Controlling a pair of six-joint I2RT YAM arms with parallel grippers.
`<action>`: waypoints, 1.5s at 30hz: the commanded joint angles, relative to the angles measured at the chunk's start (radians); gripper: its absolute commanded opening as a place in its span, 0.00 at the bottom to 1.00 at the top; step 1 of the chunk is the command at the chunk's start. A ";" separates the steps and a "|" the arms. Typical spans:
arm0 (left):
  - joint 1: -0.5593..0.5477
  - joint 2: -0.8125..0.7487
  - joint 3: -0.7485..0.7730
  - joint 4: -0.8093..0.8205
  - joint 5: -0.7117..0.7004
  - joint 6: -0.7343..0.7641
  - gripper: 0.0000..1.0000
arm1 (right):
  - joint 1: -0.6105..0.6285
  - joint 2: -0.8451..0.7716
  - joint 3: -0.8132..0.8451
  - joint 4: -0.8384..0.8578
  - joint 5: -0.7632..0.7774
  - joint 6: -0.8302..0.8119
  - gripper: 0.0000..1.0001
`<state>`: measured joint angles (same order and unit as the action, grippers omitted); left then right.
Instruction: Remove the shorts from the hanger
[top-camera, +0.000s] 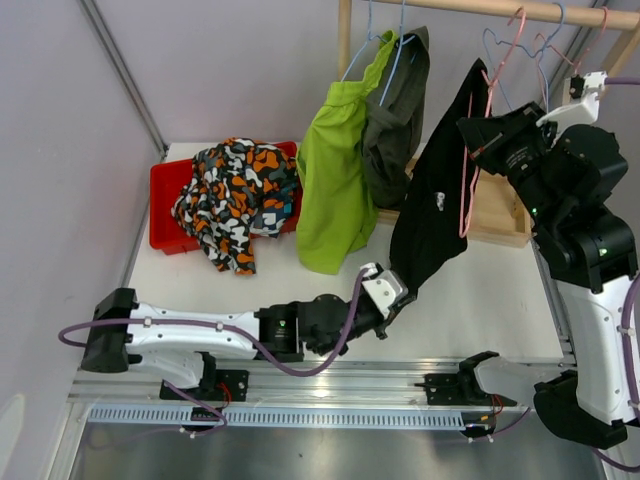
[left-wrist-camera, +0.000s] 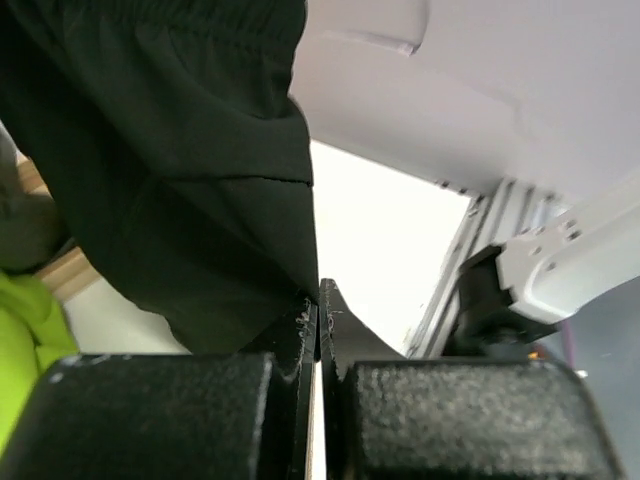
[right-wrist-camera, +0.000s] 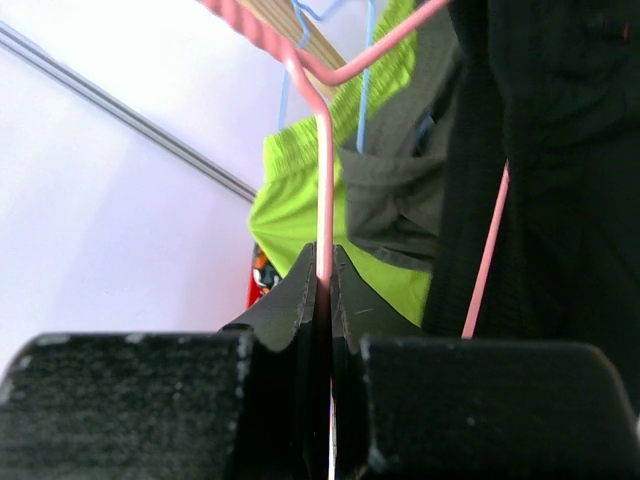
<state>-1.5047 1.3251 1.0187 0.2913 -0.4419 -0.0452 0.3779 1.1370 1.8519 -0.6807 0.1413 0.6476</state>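
Note:
The black shorts (top-camera: 432, 205) hang from a pink hanger (top-camera: 465, 205) on the wooden rail (top-camera: 470, 8). My right gripper (top-camera: 476, 138) is shut on that hanger's wire (right-wrist-camera: 323, 180), which runs straight up out of the closed tips (right-wrist-camera: 326, 258). Well above the table, my left gripper (top-camera: 388, 296) is shut at the black shorts' bottom hem (left-wrist-camera: 200, 200), with the fabric's edge caught at the fingertips (left-wrist-camera: 319, 292). Lime green shorts (top-camera: 335, 180) and dark grey-olive shorts (top-camera: 395, 120) hang on blue hangers to the left. An orange-black-white patterned pair (top-camera: 238, 195) lies heaped in the red bin (top-camera: 163, 205).
Bare pink and blue hangers (top-camera: 525, 45) hang on the rail at the right. The rack's wooden base (top-camera: 500, 215) sits behind the black shorts. A metal rail (top-camera: 300, 385) runs along the near table edge, and grey walls close in on the left.

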 joint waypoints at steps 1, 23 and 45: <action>-0.032 0.026 -0.051 0.028 -0.052 -0.027 0.00 | 0.000 0.036 0.192 0.068 0.017 -0.026 0.00; 0.537 0.618 1.391 -0.703 0.004 0.076 0.00 | -0.085 -0.301 0.119 -0.543 -0.441 0.175 0.00; 1.237 0.106 1.167 -0.910 0.144 0.081 0.00 | -0.200 0.118 0.146 -0.246 -0.279 -0.097 0.00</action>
<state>-0.4553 1.2827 2.0701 -0.5220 -0.4881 0.1204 0.2108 1.2800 2.0262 -1.0401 -0.0631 0.5713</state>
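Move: The left hand already pinches the lower end of the black shorts, whose middle hangs about 13 cm ahead, 4 cm right and 9 cm higher. The red tray it goes to lies roughly 32 cm ahead, 38 cm left and 28 cm below; the green shorts hang some 20 cm ahead and 14 cm left, near hand height. From the right hand, gripping the pink hanger, the black shorts' middle is about 4 cm back, 3 cm left and 13 cm below. Keeping the shorts pinched, the left hand dips about 5 cm, drives forward and up while the right hand, still gripping the pink hanger, lifts slightly and draws back some 20 cm, so the two pull opposite ways. The left then comes back about 10 cm and sweeps left and up towards the tray's side, ending some 38 cm left and 30 cm higher and turned about 60 degrees counter-clockwise, as the right returns forward and tips down about 18 degrees, ending some 6 cm lower. ##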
